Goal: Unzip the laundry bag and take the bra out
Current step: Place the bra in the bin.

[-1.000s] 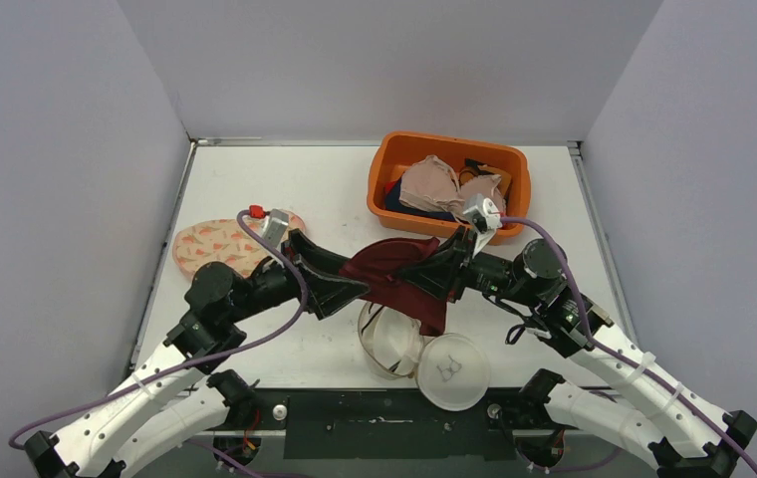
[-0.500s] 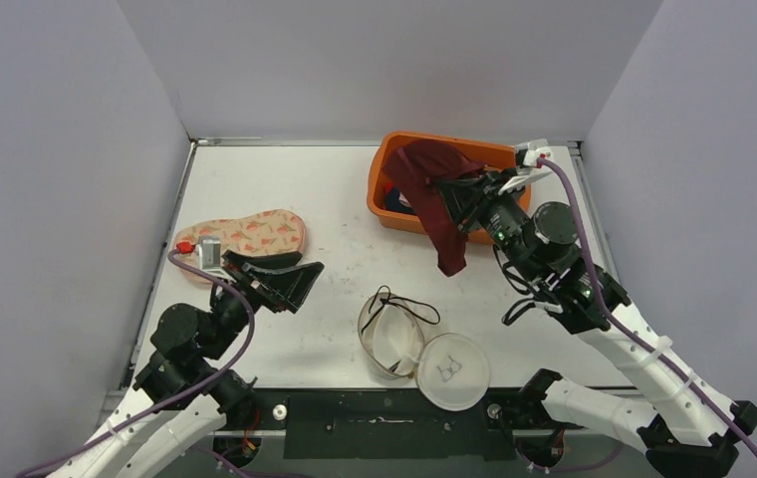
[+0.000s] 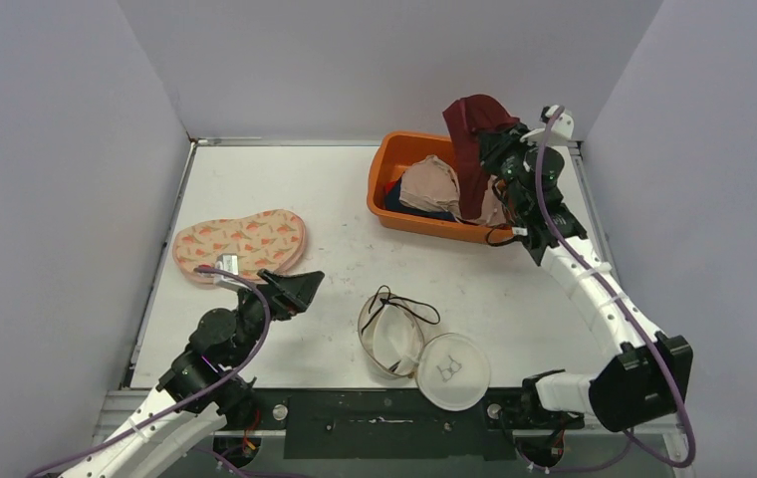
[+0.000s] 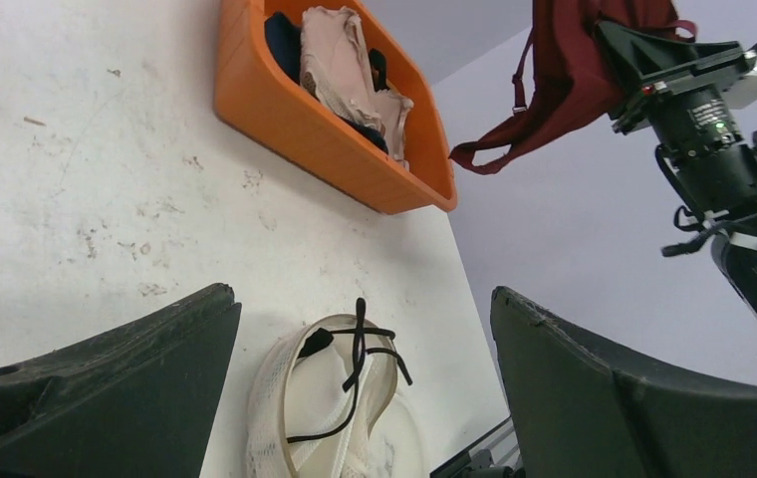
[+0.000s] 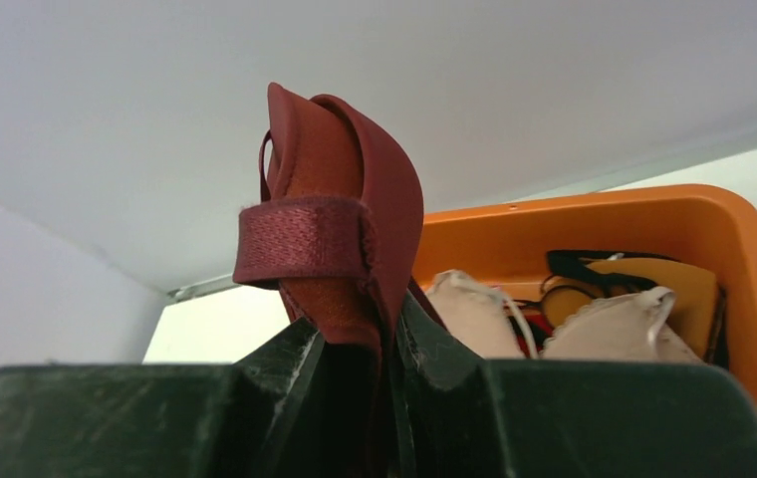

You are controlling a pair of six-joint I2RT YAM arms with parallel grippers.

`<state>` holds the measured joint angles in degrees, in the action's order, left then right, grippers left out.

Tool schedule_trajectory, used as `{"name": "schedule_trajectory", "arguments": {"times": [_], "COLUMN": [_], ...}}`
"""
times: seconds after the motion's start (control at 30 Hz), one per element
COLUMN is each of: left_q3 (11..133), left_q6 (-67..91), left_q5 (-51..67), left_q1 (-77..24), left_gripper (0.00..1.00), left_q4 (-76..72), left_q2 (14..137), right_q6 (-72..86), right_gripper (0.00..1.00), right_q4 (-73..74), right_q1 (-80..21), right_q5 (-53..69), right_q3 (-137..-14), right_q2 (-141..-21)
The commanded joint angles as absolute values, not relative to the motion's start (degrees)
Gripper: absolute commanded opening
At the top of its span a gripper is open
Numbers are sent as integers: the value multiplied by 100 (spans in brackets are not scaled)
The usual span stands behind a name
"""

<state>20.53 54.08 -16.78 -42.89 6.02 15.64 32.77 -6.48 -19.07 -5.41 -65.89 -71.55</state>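
Note:
A dark red bra point(image 3: 469, 149) hangs from my right gripper point(image 3: 491, 139), which is shut on its folded fabric point(image 5: 340, 249) high above the back right corner of the orange bin point(image 3: 424, 221). The bra's strap dangles down over the bin. The white mesh laundry bag point(image 3: 394, 334) lies unzipped and slack at the table's front middle, a black cord across its mouth point(image 4: 360, 344). My left gripper point(image 3: 295, 289) stands open and holds nothing, well above the table to the left of the bag. In the left wrist view the bag point(image 4: 315, 398) shows between the left gripper's point(image 4: 363, 294) spread fingers.
The orange bin point(image 4: 295, 119) holds beige garments point(image 3: 429, 184) and dark ones. A pink patterned flat bag point(image 3: 240, 242) lies at the left of the table. A round white mesh panel point(image 3: 451, 370) rests at the table's front edge. Grey walls close three sides.
The right gripper carried the bra from over the laundry bag up and back to above the orange bin. The left gripper let go, opened wide and drew back to the near left.

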Motion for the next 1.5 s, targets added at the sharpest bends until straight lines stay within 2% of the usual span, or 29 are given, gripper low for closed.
{"name": "schedule_trajectory", "arguments": {"times": [0.0,0.27,0.6,0.87,1.03,1.07,1.33,1.47], "left_q3": [1851,1614,1209,1266,1248,1255,2055,2278], "left_q6": [5774,5617,5833,6016,6164,6154,5504,5260], "left_q5": [-1727,-1766,-1835,-1796,-1819,-1807,-1249,-885], "left_q1": [-4250,-4254,-4249,-4254,-4249,-4253,-4270,-4327], "left_gripper": [96,96,96,96,96,96,96,96], "left_q4": [282,116,-336,-138,-24,-23,502,685], "left_q2": [1433,1407,1576,1763,1848,1872,2759,3075], "right_q6": [3727,4075,4272,4080,3956,3949,3739,3610], "right_gripper": [5,5,6,26,64,67,84,87], "right_q4": [-2075,-3453,-3556,-2448,-1715,-1620,-583,-35], "right_q1": [-1271,-515,-308,-299,-299,-294,-524,-932], "right_q5": [293,1116,1143,859,520,458,-365,-889], "right_q3": [-6252,-5724,-5462,-5426,-5469,-5453,-5712,-5878], "right_q2": [-7581,-8623,-9553,-9429,-9139,-9046,-8064,-7379]}}
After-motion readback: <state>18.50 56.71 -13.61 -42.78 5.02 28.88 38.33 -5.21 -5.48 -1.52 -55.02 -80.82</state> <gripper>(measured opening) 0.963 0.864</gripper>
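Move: The right hand is shut on the maroon bra above the orange bin, whose middle lies some 30 cm below it, about 3 cm ahead and 2 cm to its left. Down in the bin, the tan pouch sits about 4 cm ahead and 5 cm right of the hand, and the navy cloth roughly level with it and 8 cm left. From the empty left hand, the bin is about 24 cm ahead, 26 cm right and 18 cm lower. Down goes the right hand, nearly 24 cm into the right part of the bin, first also swinging forward and right, then sinking almost straight as the fingers tip down some 25 degrees. Near the bottom the fingers open wide and let go of the bra, then back up about 7 cm, drawing slightly back. The open, empty left hand sinks about 7 cm. ##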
